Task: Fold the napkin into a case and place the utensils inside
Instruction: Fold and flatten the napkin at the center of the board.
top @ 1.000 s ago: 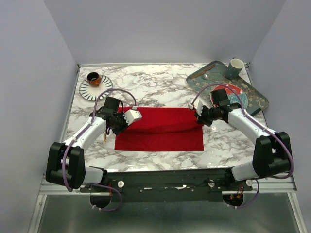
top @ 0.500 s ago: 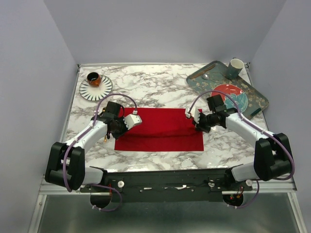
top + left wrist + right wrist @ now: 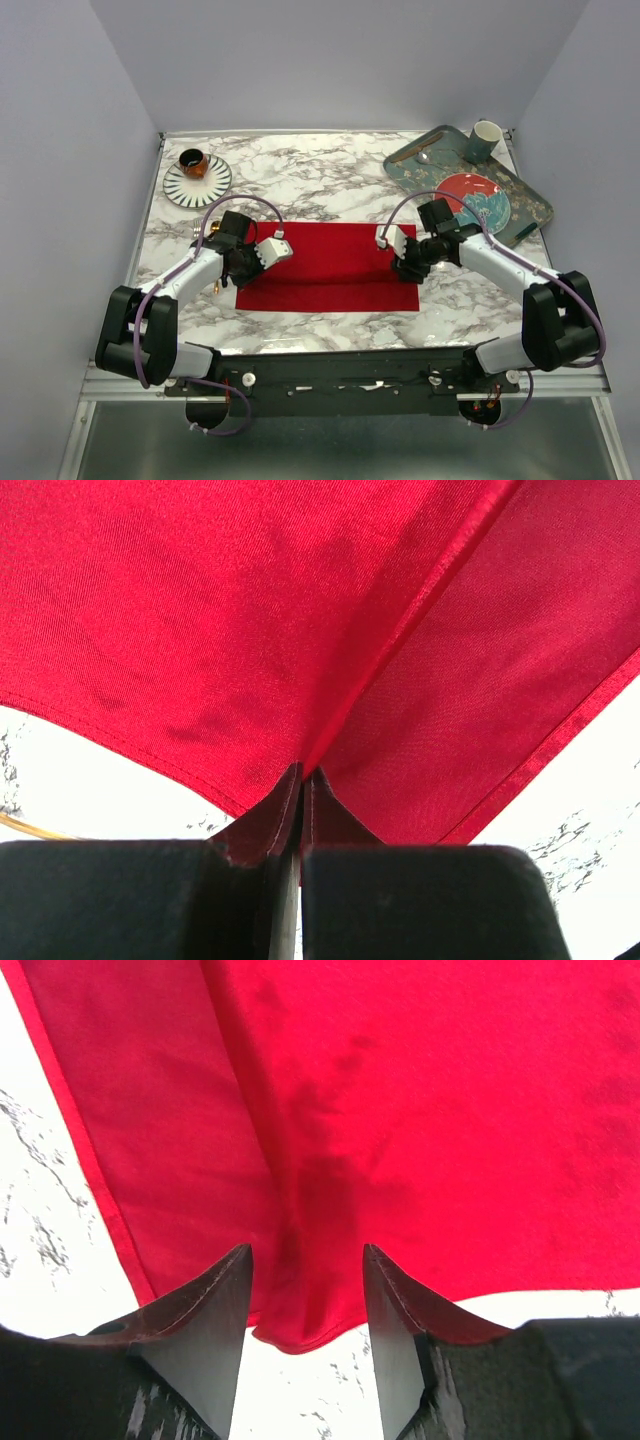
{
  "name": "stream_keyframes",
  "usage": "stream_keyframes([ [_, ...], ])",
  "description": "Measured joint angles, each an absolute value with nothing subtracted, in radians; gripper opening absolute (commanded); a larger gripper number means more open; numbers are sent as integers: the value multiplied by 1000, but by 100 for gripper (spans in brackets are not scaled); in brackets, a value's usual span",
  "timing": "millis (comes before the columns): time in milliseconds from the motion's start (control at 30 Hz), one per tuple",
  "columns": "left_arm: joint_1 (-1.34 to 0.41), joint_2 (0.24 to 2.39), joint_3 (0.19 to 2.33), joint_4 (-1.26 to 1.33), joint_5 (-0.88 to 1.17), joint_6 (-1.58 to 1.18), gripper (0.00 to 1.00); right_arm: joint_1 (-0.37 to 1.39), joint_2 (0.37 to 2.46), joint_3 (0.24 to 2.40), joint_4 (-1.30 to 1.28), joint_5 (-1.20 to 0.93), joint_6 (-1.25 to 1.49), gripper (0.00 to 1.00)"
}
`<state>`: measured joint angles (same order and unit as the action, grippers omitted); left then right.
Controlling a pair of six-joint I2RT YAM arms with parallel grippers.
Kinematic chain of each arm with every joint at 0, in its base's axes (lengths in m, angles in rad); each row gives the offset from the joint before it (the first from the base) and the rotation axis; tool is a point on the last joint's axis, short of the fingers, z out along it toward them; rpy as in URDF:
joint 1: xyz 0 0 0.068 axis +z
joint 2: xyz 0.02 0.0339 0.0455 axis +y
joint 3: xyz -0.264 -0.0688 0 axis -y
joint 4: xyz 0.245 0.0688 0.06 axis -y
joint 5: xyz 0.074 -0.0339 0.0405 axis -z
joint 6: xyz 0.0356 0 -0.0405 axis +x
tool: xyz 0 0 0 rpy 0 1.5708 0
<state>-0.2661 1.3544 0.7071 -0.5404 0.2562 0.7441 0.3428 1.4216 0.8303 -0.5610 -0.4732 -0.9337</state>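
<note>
The red napkin [image 3: 330,270] lies folded as a wide rectangle in the middle of the marble table. My left gripper [image 3: 247,262] is at its left edge. In the left wrist view the left gripper [image 3: 300,780] is shut on a pinched ridge of the napkin [image 3: 250,630]. My right gripper [image 3: 405,268] is at the right edge. In the right wrist view the right gripper [image 3: 305,1260] stands open, and a loose folded corner of the napkin [image 3: 450,1110] lies between its fingers, apart from both. A slim gold utensil [image 3: 215,287] peeks out beside the left arm.
A striped saucer with a dark cup [image 3: 197,178] stands at the back left. At the back right a green tray [image 3: 530,215] holds a red patterned plate [image 3: 480,195], a mug [image 3: 485,135] and a brown-handled utensil [image 3: 412,152].
Both grippers moved toward the near edge with the napkin's upper layer. The right gripper then opened and let go of the cloth, which now lies flatter.
</note>
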Motion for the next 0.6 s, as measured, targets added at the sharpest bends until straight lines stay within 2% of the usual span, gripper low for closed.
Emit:
stream_keyframes([
  [100, -271, 1355, 707, -540, 256, 744, 9, 364, 1425, 830, -559, -459, -922, 56],
  [200, -273, 1356, 707, -540, 256, 744, 9, 377, 1435, 830, -555, -440, -912, 51],
  [333, -273, 1356, 707, -540, 256, 744, 9, 377, 1446, 830, -548, -401, -906, 35],
  [500, -273, 1356, 707, -540, 256, 744, 9, 377, 1446, 807, -541, -368, -914, 32],
  [600, -273, 1356, 707, -540, 254, 744, 10, 377, 1445, 793, -541, -362, -916, 11],
])
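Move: The right end of the napkin's fold lies about 2 cm to the right of the right hand and 3 cm below it. The napkin's near right corner is some 7 cm back and 3 cm right, and the red-and-teal plate about 15 cm ahead and 14 cm right. The left hand keeps the fold's left end; from it, the right end is about 35 cm to the right, at nearly its height. The right hand sinks about 2 cm and eases right, half closing around the fold; the left keeps its pinch. ##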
